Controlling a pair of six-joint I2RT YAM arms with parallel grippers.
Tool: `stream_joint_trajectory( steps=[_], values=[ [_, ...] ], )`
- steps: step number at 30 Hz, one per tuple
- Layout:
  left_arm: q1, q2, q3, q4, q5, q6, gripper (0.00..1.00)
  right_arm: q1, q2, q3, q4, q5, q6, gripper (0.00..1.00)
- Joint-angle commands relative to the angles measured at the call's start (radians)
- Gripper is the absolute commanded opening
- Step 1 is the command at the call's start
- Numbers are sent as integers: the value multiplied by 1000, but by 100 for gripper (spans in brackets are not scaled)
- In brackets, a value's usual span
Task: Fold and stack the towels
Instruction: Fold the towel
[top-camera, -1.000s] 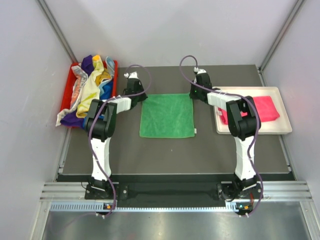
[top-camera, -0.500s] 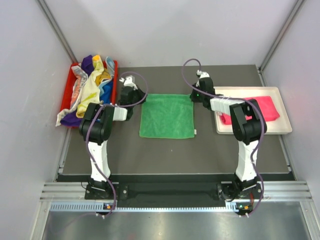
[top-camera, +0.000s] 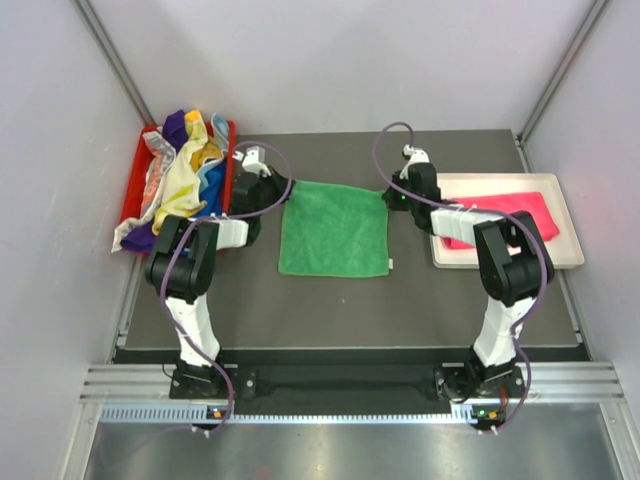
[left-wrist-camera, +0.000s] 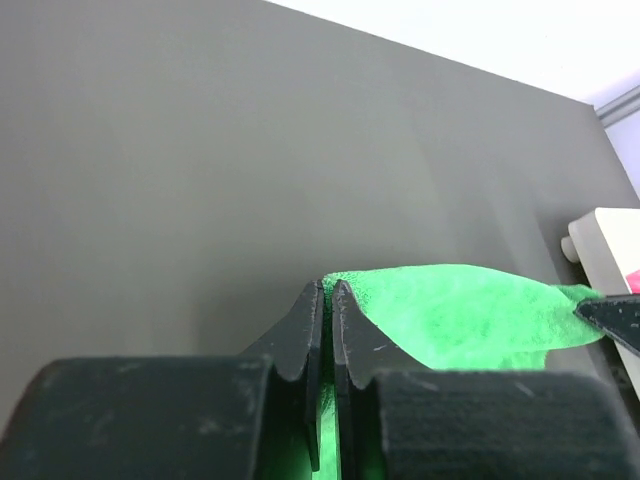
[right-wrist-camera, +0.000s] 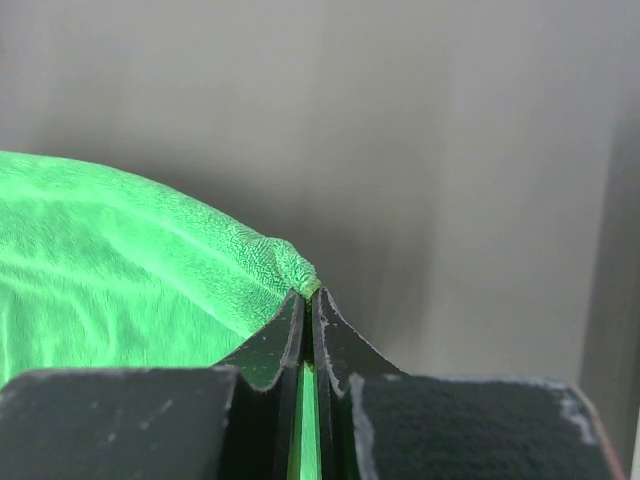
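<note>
A green towel (top-camera: 334, 230) lies spread in the middle of the dark mat. My left gripper (top-camera: 281, 186) is shut on its far left corner, and the cloth (left-wrist-camera: 470, 320) rises from between the jaws. My right gripper (top-camera: 389, 194) is shut on the far right corner, where the green towel (right-wrist-camera: 130, 280) bunches at the fingertips (right-wrist-camera: 300, 305). Both far corners are lifted a little off the mat. A folded pink towel (top-camera: 520, 215) lies in the white tray (top-camera: 565, 255). Several more towels (top-camera: 180, 175) are heaped in the red bin (top-camera: 132, 185).
The red bin sits at the mat's far left edge, with cloths spilling over its near side. The white tray lies along the right edge. White walls close in at the back and on both sides.
Both arms have risen and their grippers still pinch the green towel's far corners, which have come slightly up off the mat. The rest of the towel has stayed in place.
</note>
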Motion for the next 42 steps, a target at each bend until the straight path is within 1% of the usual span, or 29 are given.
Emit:
stream_joint_trajectory(
  steps=[1,8,14,27,31,40,42],
  values=[
    [3,-78,-28,-22,18,-14,0,-10,-96,-47,76,-15,24,0],
    [1,-171,-103,-165,-46,-17,0,1,-185,-168,89,-27,45,0],
    [1,-217,-146,-275,-45,-26,0,18,-252,-260,105,-30,65,0],
    [-3,-326,-243,-364,-26,-36,0,108,-364,-412,131,37,99,0],
    [-8,-375,-284,-367,-22,-34,0,115,-393,-449,134,51,107,0],
    [-26,-409,-329,-381,-2,-29,0,124,-439,-501,139,54,119,0],
    [-26,-420,-335,-389,-6,-29,0,130,-447,-510,137,80,122,0]
  ],
)
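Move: Both hands already pinch the raised far edge of the green towel. The near edge they carry it towards is about 22 cm back: its left corner sits some 3 cm left of and 10 cm below the left hand, its right corner straight back and 6 cm below the right hand. The red basket is about 36 cm left and 4 cm farther out than the left hand; the white tray lies about 38 cm right and 3 cm back of the right hand. Back towards the robot, both hands together draw the pinched far edge over the green towel towards its near edge, roughly 12 cm, slowing late on. The left hand also sinks about 4 cm and tips its fingers some 20 degrees downward, while the right stays almost level; both keep their grip. ##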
